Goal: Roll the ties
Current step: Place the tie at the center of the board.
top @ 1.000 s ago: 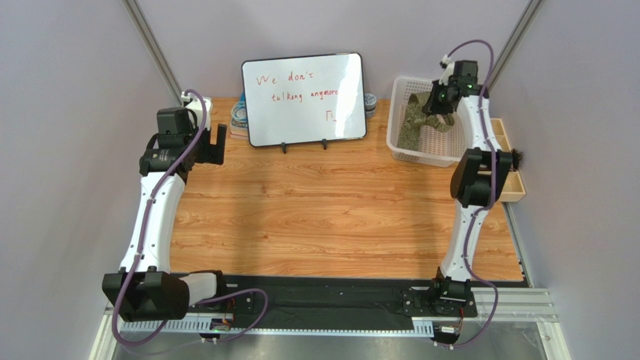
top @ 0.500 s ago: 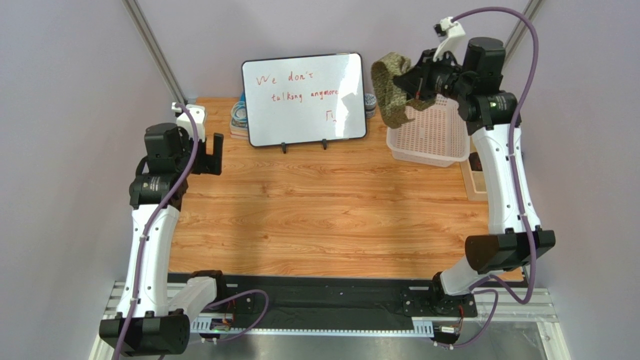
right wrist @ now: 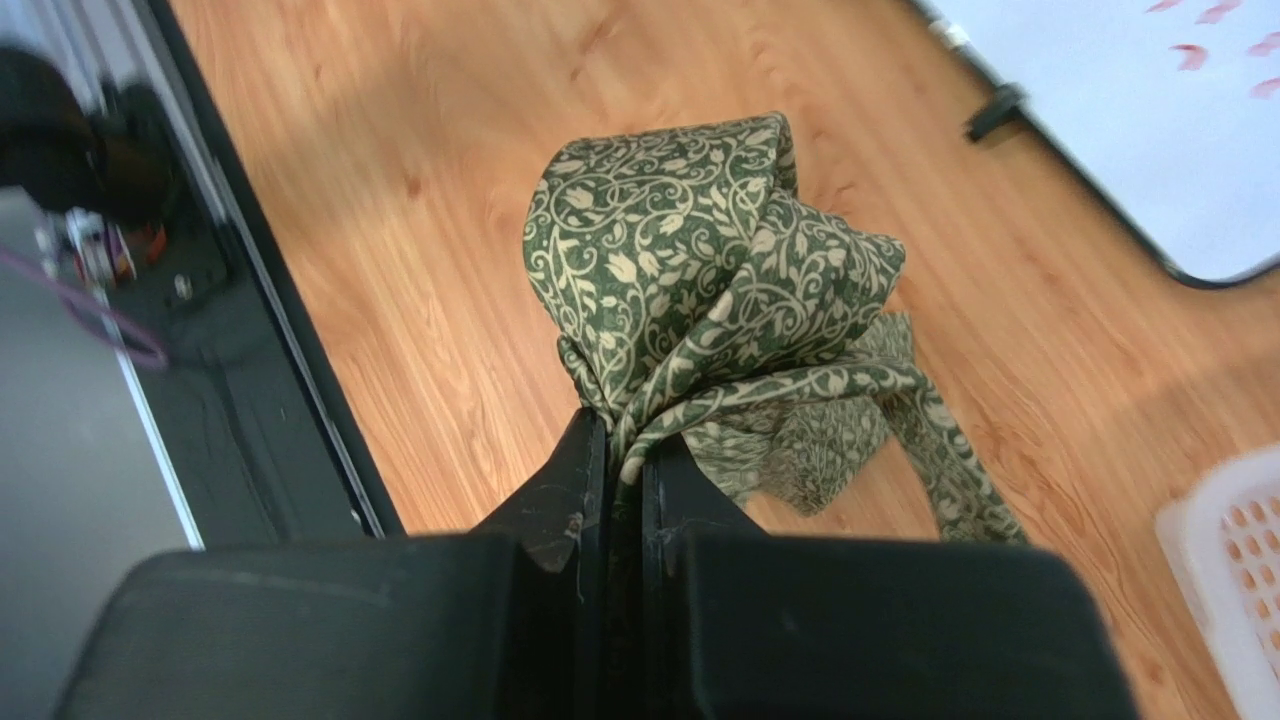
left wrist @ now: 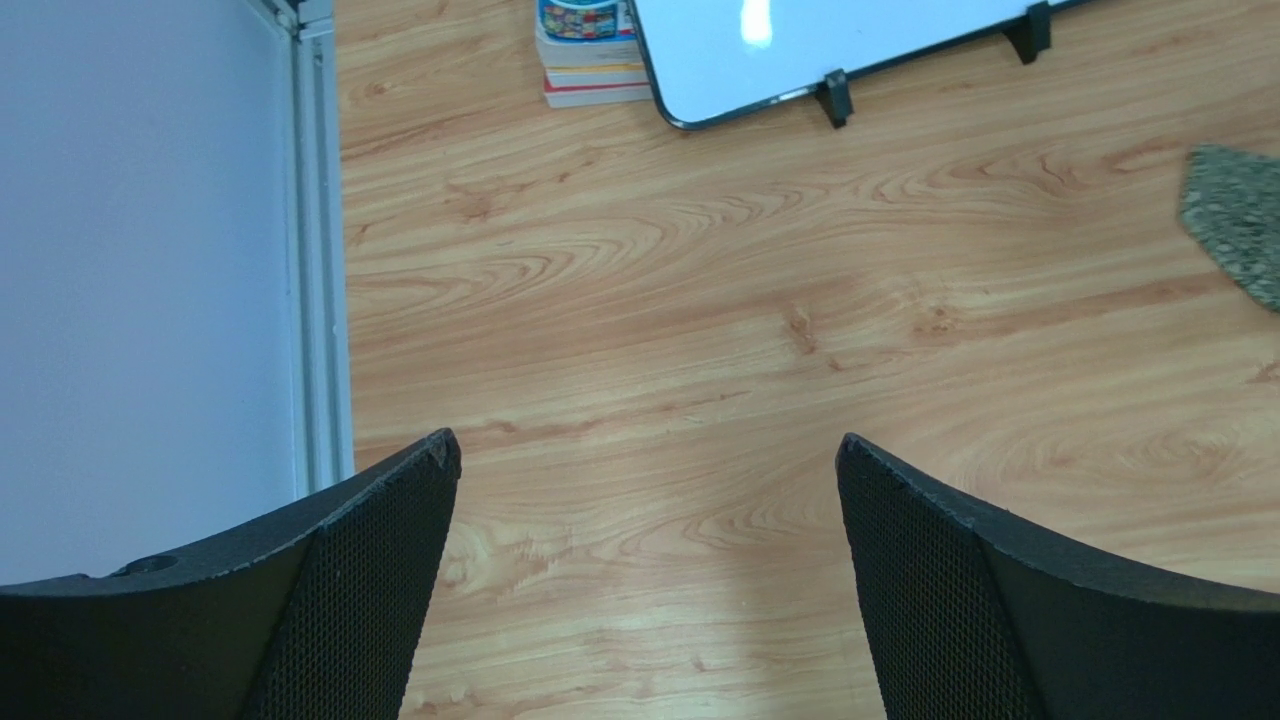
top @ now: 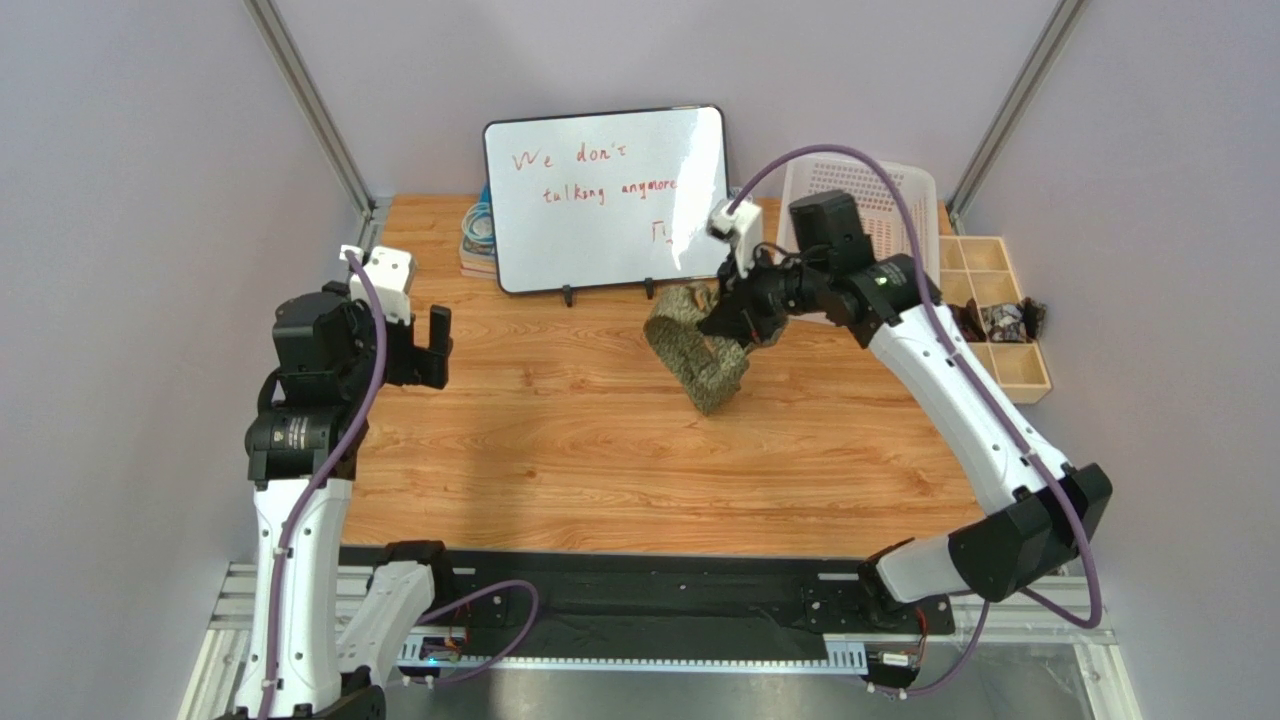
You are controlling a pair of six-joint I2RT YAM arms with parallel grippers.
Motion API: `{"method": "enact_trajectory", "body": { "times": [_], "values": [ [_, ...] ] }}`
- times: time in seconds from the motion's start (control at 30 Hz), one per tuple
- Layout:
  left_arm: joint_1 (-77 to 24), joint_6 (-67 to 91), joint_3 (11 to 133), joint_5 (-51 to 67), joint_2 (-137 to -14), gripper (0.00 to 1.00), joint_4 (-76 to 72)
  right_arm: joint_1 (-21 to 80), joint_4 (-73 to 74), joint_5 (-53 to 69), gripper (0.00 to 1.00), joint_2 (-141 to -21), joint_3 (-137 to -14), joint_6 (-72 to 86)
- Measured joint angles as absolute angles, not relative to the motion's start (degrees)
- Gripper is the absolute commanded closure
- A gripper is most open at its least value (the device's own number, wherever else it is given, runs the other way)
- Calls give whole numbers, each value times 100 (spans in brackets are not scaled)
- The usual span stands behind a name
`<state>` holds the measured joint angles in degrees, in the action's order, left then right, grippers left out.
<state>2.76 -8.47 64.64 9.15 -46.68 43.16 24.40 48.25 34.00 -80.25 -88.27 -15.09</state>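
The tie [top: 696, 357] is a bunched olive-green strip with a pale vine pattern. It hangs over the middle of the wooden table [top: 601, 450], in front of the whiteboard. My right gripper [top: 735, 318] is shut on its upper folds. In the right wrist view the fabric [right wrist: 706, 285] bulges out above the pinched jaws of the right gripper [right wrist: 627, 438], and a loose band trails to the right. Whether the lowest fold touches the wood I cannot tell. My left gripper [top: 430, 345] stands open and holds nothing at the table's left side. In the left wrist view the left gripper [left wrist: 646, 458] is over bare wood, with a corner of the tie [left wrist: 1240, 222] at the right edge.
A whiteboard [top: 609, 195] on small feet stands at the back centre, with books and a tape roll [top: 478, 233] to its left. A white basket [top: 894, 188] sits at the back right. Beside it is a wooden compartment tray [top: 999, 300]. A black strip [top: 631, 578] runs along the near edge.
My right arm lifted the tie out of the white basket, swung it left and brought it down over the table's middle. My left arm drew back a little toward the near side, still open.
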Motion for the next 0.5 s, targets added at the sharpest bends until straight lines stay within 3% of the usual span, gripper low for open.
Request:
{"method": "enact_trajectory", "body": {
  "times": [0.17, 0.23, 0.27, 0.33, 0.4, 0.43, 0.47, 0.5],
  "values": [
    [279, -985, 6320, 1313, -4401, 1, 4569, 3166, 5096, 3570, 100, -8624, -8652, -2432],
    [276, -1004, 6235, 1474, -4294, 1, 4641, 3559, 5172, 3616, 93, -9011, -8691, -2759],
    [276, -998, 6204, 1520, -4257, 1, 4674, 3712, 5199, 3623, 82, -9183, -8731, -2886],
    [276, -972, 6134, 1603, -4191, 1, 4772, 4121, 5231, 3590, 73, -9603, -8838, -3133],
    [276, -904, 6075, 1667, -4156, 1, 4845, 4519, 5260, 3479, 55, -9994, -9002, -3310],
    [276, -875, 6058, 1693, -4154, 1, 4875, 4672, 5293, 3387, 42, -10141, -9100, -3352],
    [276, -829, 6034, 1734, -4156, 1, 4893, 4814, 5306, 3291, 9, -10272, -9212, -3371],
    [276, -786, 6012, 1778, -4156, 1, 4908, 4912, 5319, 3223, 8, -10346, -9321, -3378]
  ]
}}
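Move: The tie, already pinched in the right hand, is going to the open middle of the table: a spot about 6 cm back, 14 cm left and 25 cm below this hand. The whiteboard stands roughly 27 cm ahead and 17 cm left of the right hand, the white basket some 29 cm ahead and 24 cm right. From the empty left hand, the spot is about 23 cm right, 3 cm back and 25 cm down. The tie is carried down and left and somewhat back by the right hand, away from the basket and whiteboard, about 13 cm each down and left, while the hand swings some 35 degrees counter-clockwise. Near the bottom, the fingers open to about half to let the bunch go. The open left hand eases some 5 cm back, down and right, touching nothing. ##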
